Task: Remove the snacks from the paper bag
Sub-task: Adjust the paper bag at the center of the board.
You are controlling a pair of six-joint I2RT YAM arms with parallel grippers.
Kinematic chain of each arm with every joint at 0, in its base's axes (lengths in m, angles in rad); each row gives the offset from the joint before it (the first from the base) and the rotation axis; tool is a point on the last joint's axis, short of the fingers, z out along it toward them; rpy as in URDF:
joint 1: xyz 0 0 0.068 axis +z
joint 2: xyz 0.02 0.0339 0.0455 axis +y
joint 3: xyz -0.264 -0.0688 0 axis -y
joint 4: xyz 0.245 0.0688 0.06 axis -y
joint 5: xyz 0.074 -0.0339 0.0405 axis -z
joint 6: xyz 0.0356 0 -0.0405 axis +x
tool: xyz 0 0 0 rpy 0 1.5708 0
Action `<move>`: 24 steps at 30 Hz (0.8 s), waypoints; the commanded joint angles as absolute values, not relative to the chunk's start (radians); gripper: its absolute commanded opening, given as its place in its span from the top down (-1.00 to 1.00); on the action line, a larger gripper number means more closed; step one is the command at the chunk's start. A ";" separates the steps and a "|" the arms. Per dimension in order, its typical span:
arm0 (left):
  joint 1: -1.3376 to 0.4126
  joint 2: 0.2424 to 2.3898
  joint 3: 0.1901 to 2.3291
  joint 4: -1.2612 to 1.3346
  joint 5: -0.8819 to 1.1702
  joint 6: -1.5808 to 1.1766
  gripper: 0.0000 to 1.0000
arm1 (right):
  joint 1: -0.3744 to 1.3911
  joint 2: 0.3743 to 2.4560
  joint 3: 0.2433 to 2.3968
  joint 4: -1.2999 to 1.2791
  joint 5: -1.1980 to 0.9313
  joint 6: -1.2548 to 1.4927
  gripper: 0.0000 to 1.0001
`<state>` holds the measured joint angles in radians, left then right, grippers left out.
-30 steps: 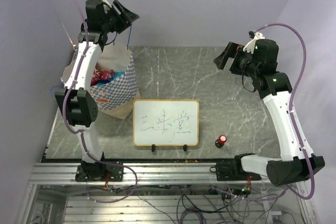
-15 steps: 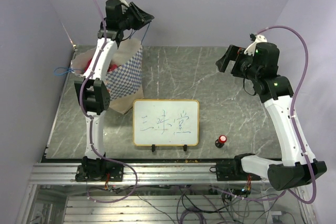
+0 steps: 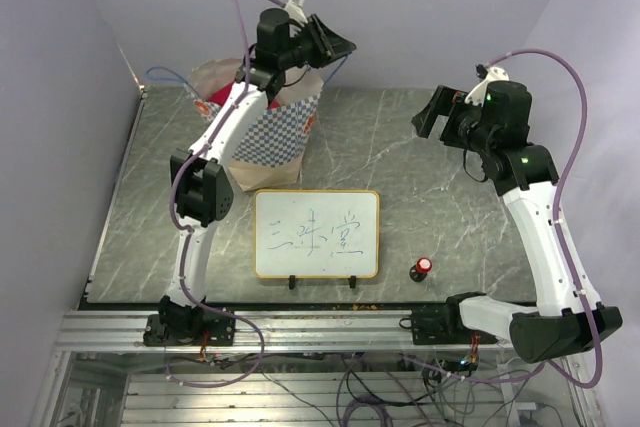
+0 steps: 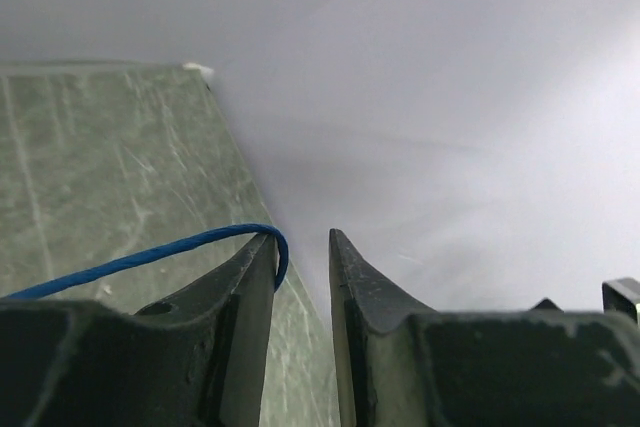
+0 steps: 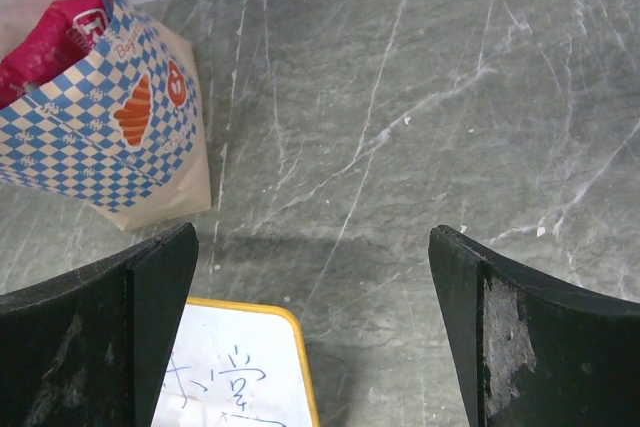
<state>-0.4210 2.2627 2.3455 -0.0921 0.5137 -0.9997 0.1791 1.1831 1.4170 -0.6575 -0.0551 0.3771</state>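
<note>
The paper bag [image 3: 272, 132] stands at the back left of the table, tan with a blue-white checkered band [image 5: 90, 147]. Red snacks [image 3: 206, 106] show in its open top; the red packet [image 5: 45, 52] also appears in the right wrist view. My left gripper [image 3: 343, 47] is raised above and to the right of the bag. Its jaws stand a narrow gap apart [image 4: 300, 237], and the bag's blue cord handle [image 4: 150, 257] is looped over the tip of one finger. My right gripper [image 3: 430, 115] hangs wide open over the bare table [image 5: 312, 237], holding nothing.
A yellow-framed whiteboard [image 3: 316, 234] stands at the front middle, its corner [image 5: 230, 367] to the front left of my right gripper. A small red-capped black knob [image 3: 422, 267] sits to its right. The bag's other cord handle [image 3: 165, 75] sticks out to the left. Walls close in behind and on both sides.
My left arm has swung right with the cord handle on its finger, and the bag has followed it to the right. Its jaws have narrowed. The right arm has barely moved.
</note>
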 commanded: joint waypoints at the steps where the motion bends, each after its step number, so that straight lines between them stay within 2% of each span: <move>1: -0.466 2.165 2.325 0.006 0.575 -1.006 0.27 | 0.186 1.193 1.415 -0.653 -0.046 0.367 -1.00; 4: -0.457 2.120 2.307 -0.057 0.586 -0.962 0.16 | 0.186 1.202 1.420 -0.649 -0.054 0.372 -1.00; 11: -0.367 1.971 2.214 -0.211 0.627 -0.869 -0.62 | 0.189 1.242 1.435 -0.641 -0.101 0.422 -1.00; 13: -0.319 1.899 2.172 -0.257 0.633 -0.842 -0.78 | 0.190 1.260 1.443 -0.633 -0.118 0.445 -1.00; 24: 0.067 1.625 2.058 -0.744 0.572 -0.596 -0.88 | 0.193 1.359 1.464 -0.607 -0.313 0.521 -1.00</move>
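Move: The left fingertips have the paper bag's right-hand blue handle; the bag's middle is some 17 cm to their left, 7 cm back and 20 cm below. The whiteboard lies about 30 cm back, 2 cm left and 35 cm down. From the open right hand the bag is roughly 12 cm ahead, 41 cm left and 17 cm lower. Left fingers open off the blue handle and swing 25 cm left; right hand eases 5 cm left and down. ##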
